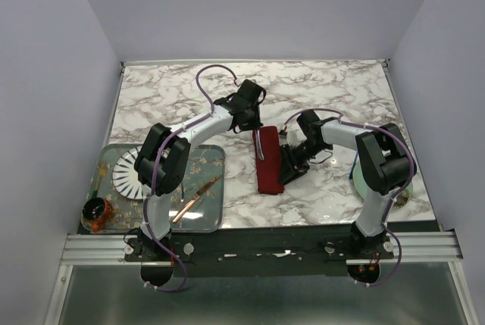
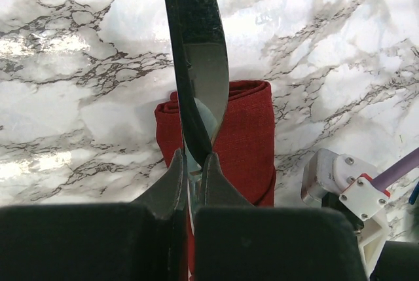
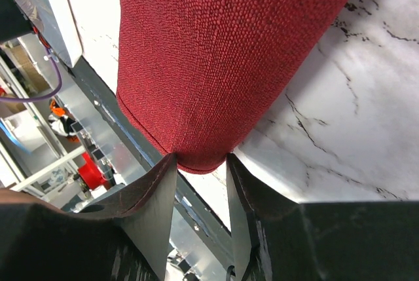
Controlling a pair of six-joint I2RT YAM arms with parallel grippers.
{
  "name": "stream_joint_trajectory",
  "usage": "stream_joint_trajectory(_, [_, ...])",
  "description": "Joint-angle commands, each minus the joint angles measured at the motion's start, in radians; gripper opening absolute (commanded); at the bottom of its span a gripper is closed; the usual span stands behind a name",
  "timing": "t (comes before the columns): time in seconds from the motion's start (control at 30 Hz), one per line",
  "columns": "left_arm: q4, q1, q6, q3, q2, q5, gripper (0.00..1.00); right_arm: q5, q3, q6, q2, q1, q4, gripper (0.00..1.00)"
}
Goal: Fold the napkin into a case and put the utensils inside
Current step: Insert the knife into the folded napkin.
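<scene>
The napkin lies folded as a narrow dark red case on the marble, mid-table. My left gripper hovers at its far end, shut on a slim silvery utensil. In the left wrist view the gripper pinches the utensil near its neck, blade pointing out past the case's far end. My right gripper sits at the case's right side. In the right wrist view its tips press both sides of a rounded, bulging end of the case.
A glass tray at the near left holds a white ribbed plate and a copper-coloured knife. A small dark jar stands at the tray's left corner. A pale round dish shows behind the right arm.
</scene>
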Motion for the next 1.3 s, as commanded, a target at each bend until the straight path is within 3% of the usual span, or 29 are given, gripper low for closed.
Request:
stream_joint_trajectory(0.0, [0.021,-0.019,0.008,0.035,-0.020,0.013,0.00,-0.021,-0.002,0.003,-0.004,0.006,0.009,0.43])
stream_joint_trajectory(0.53, [-0.112,-0.065,-0.064,-0.022,-0.062,0.069,0.00,-0.021,0.005,0.017,0.001,0.007,0.012,0.41])
stream_joint_trajectory(1.27, [-0.132,-0.068,-0.085,-0.080,-0.076,0.085,0.00,-0.050,0.026,0.069,-0.010,0.004,0.069,0.44])
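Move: The left hand already holds the knife. The mouth of the folded napkin's pocket lies some 12 cm back from this hand, 3 cm to its right and about 6 cm below; from the right hand, at the napkin's near right edge, the mouth is about 6 cm ahead and 6 cm left, roughly level. On the tray, the wooden-handled knife lies 24 cm back and 21 cm left of the left hand; the blue utensil lies 11 cm back and 35 cm right of it. Keeping its pinch on the knife, the left hand slips the tip into the pocket mouth, carrying it about 6 cm back toward the robot and some 2 cm down, after edging slightly right, while the fingers tip about 10 degrees nearer to straight down. The right hand stays put, its part-open fingers still astride the napkin's near right edge. ##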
